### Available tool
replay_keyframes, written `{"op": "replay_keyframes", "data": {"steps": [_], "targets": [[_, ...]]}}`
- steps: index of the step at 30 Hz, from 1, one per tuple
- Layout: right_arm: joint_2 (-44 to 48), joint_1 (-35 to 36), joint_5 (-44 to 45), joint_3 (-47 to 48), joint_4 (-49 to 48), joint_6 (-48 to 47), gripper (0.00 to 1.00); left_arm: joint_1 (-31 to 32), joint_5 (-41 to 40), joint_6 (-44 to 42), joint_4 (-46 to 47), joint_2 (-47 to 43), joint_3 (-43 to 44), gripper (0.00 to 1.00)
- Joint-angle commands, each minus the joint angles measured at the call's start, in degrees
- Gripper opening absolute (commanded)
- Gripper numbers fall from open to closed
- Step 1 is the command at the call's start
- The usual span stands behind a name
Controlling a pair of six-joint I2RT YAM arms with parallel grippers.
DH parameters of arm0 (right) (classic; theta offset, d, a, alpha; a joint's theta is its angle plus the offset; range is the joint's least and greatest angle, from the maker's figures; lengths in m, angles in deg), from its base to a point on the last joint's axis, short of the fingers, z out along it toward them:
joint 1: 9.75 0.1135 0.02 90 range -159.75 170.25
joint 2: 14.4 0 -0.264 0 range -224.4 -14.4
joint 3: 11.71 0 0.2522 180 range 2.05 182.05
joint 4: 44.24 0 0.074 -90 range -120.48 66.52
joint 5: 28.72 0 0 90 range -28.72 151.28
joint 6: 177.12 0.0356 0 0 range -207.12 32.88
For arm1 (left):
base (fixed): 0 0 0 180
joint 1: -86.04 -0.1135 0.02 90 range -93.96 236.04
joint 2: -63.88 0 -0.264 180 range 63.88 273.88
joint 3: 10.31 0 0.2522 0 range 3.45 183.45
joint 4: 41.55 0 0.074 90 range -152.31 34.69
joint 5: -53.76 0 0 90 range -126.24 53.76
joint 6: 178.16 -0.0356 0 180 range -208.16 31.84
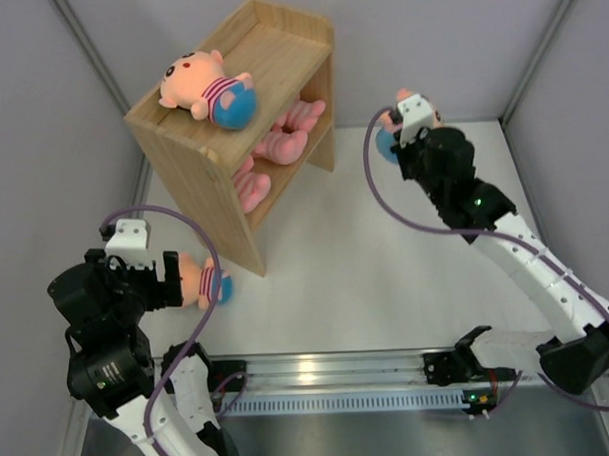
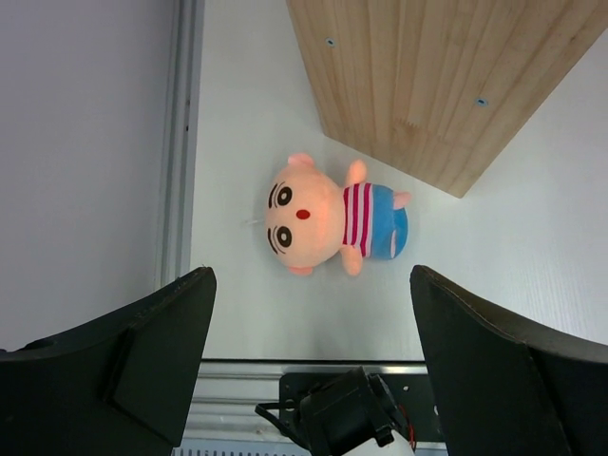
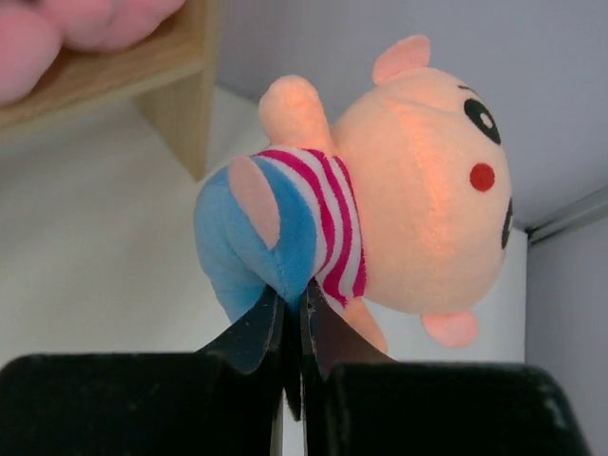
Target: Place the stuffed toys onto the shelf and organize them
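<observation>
The wooden shelf (image 1: 268, 49) stands at the back left. One peach toy (image 1: 208, 88) lies on its top. Several pink toys (image 1: 286, 134) lie on the inner board. Another peach toy (image 1: 204, 282) lies on the table by the shelf's near corner; it shows face up in the left wrist view (image 2: 332, 217). My left gripper (image 1: 171, 281) is open and empty, above that toy, not touching it. My right gripper (image 1: 399, 137) is shut on a third peach toy (image 3: 380, 204), pinching its blue shorts, held in the air right of the shelf.
Grey walls close in the white table (image 1: 386, 255) on the left, back and right. A metal rail (image 1: 330, 372) runs along the near edge between the arm bases. The shelf's side panel (image 2: 437, 76) is close beside the table toy.
</observation>
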Motion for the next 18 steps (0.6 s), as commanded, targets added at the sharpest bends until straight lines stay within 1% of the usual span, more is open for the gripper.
{"op": "replay_keyframes", "data": {"steps": [1,2,3,4,5,6,7,8,9,10,11,12,13,14,15,16,18], "targets": [[-6.9,-8.6,-14.1,16.5,-6.2,-1.5,0.00,-0.4,2.9,0.6,0.1,2.1,2.3,0.89],[-12.3,-10.8,-17.9,21.3,-5.7,-3.3,0.00,-0.4,3.0,0.6,0.1,2.2,2.4,0.89],[-15.2,-11.2,-19.4,30.8,-4.8,-7.7,0.00,-0.3,3.0,0.3,0.2,2.6,2.7,0.89],[-18.1,-11.4,-22.0,35.7,-4.4,-10.1,0.00,-0.3,3.1,0.0,0.1,2.9,2.8,0.89],[-23.7,-11.9,-27.9,44.9,-3.9,-12.3,0.00,-0.3,3.0,-0.1,0.2,3.0,3.0,0.89],[-26.1,-12.2,-31.8,48.9,-3.7,-16.8,0.00,-0.3,3.1,-0.6,0.2,3.4,3.4,0.89],[-28.5,-12.7,-35.8,52.4,-4.0,-18.8,0.00,-0.3,3.3,-0.8,0.1,3.7,3.5,0.89],[-32.4,-13.6,-44.6,55.6,-4.0,-20.9,0.00,-0.3,3.5,-0.8,0.1,3.9,3.7,0.89],[-34.2,-14.0,-49.0,60.9,-4.7,-24.5,0.00,-0.3,3.7,-1.5,0.2,4.4,4.1,0.89],[-35.8,-14.3,-52.6,63.1,-4.4,-26.5,0.00,-0.4,3.6,-1.9,0.2,4.7,4.3,0.89],[-38.0,-14.2,-61.8,65.9,-3.6,-29.6,0.00,-0.3,3.6,-2.2,0.2,5.0,4.6,0.89],[-38.5,-14.3,-66.2,65.5,-5.9,-33.4,0.00,-0.3,3.5,-2.9,0.2,5.5,5.0,0.89],[-39.0,-14.2,-69.2,65.4,-7.5,-33.2,0.00,-0.3,3.2,-3.0,0.2,5.9,5.3,0.89],[-40.6,-14.3,-74.7,66.7,-9.4,-32.1,0.00,-0.3,3.2,-3.5,0.2,6.0,5.6,0.88],[-41.6,-14.3,-76.5,67.0,-11.2,-29.2,0.00,-0.2,3.2,-3.6,0.2,6.8,6.0,0.88],[-42.3,-14.2,-78.3,67.2,-15.7,-27.5,0.00,-0.3,3.3,-3.9,0.2,7.0,6.1,0.88],[-44.3,-14.2,-78.9,67.6,-19.3,-24.8,0.02,-0.3,3.2,-4.4,0.3,7.5,6.3,0.88]]}}
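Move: The right hand holds a striped toy; the free far end of the shelf top lies about 11 cm ahead, 20 cm left and 12 cm above it. From the same hand, the toy already on top is some 4 cm ahead, 31 left, 16 up; the farthest pink toy inside is about 9 ahead, 17 left, 8 below. From the left hand, that free end lies roughly 31 cm ahead, 20 right, 12 up. Right hand lifts the pinched toy about 23 cm, then swings left, counter-clockwise, towards the shelf top's free end. ##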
